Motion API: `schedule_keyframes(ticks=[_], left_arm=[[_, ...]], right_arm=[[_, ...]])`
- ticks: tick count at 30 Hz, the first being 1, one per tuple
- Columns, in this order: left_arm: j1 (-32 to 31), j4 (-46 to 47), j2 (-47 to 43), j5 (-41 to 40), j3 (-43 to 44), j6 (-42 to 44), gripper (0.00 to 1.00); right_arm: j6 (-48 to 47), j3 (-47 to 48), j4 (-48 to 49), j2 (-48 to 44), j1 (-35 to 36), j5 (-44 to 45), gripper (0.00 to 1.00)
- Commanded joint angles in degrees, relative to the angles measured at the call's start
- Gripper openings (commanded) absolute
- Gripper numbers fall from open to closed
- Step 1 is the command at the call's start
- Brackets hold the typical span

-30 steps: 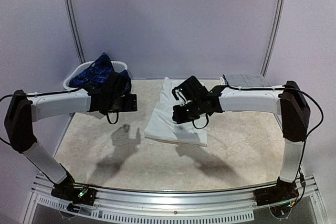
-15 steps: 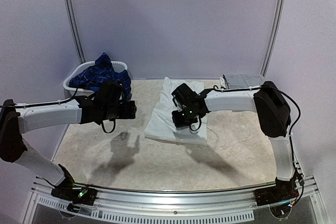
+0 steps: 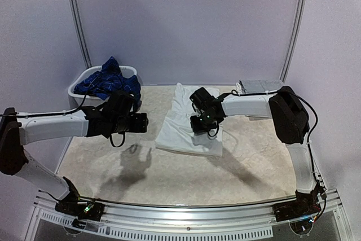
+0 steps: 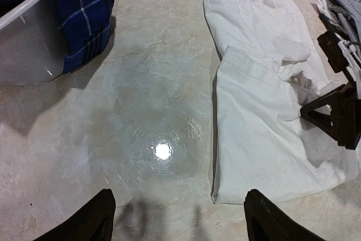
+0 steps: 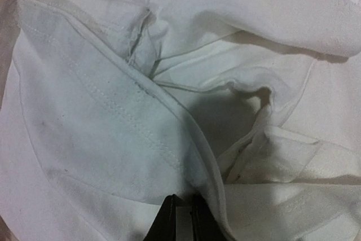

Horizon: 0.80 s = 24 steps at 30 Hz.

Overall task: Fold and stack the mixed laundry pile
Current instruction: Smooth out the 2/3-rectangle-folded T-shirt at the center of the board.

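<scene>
The white trousers (image 3: 181,135) lie folded on the table's middle, and they fill the right wrist view (image 5: 107,117). My right gripper (image 3: 204,123) is shut, its tips (image 5: 183,210) pressed down on the white cloth beside a raised fold; a bit of the cloth may be pinched between them. My left gripper (image 3: 140,122) hovers open over bare tabletop, left of the trousers' edge (image 4: 248,156), with nothing between its fingers (image 4: 179,201). The navy plaid shirt (image 3: 107,80) spills out of the basket and hangs over its side (image 4: 84,15).
The white plastic basket (image 3: 79,86) stands at the back left, its wall near my left gripper (image 4: 22,49). A folded grey piece (image 3: 260,87) lies at the back right corner. The right arm's black wrist (image 4: 338,114) sits on the trousers.
My right arm has come down and reached farther back, setting its shut tips on the trousers. My left arm has drifted slightly toward the near side.
</scene>
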Motion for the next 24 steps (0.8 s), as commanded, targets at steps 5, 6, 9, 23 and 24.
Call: schedule_keyframes(ticks=[5, 6, 9, 23, 24], left_arm=[[-2.4, 0.5, -1.6, -0.8, -2.4, -0.2, 0.8], [-2.5, 0.5, -1.5, -0.8, -2.6, -0.1, 0.8], [-3.3, 0.8, -1.6, -0.7, -3.5, -0.4, 0.8], [-4.4, 7.4, 0.1, 4.1, -8.0, -0.9, 0.79], [-4.4, 8.1, 0.3, 4.7, -8.3, -1.1, 0.79]], right_arm=[[-1.4, 4.9, 0.3, 3.4, -3.2, 0.1, 0.12], [-1.4, 5.1, 0.5, 3.5, -3.5, 0.0, 0.12], [-1.4, 5.7, 1.3, 4.4, -4.3, -0.2, 0.12], [-6.1, 14.2, -1.4, -1.3, -5.3, 2.2, 0.44], [-6.3, 14.2, -1.9, -2.6, -5.3, 2.5, 0.49]])
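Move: The loose upper edge of the folded T-shirt, seemingly pinched in the right fingers, is to go about 5 cm straight ahead, a centimetre or so below this hand. The shirt's near-left hem corner lies some 8 cm back and 13 cm to the left; the grey folded stack lies about 18 cm ahead and 23 cm to the right. From the empty left hand, that laying spot is roughly 12 cm ahead, 17 cm right and 12 cm below. The T-shirt's upper edge is drawn forward over the lower layers by the right hand, still nearly shut and low, about 5 cm and almost straight ahead. There the fingers start to open, let go of the edge and lift some 4 cm, easing a little farther forward. The empty left hand backs off and sinks a few centimetres, away from the shirt. ##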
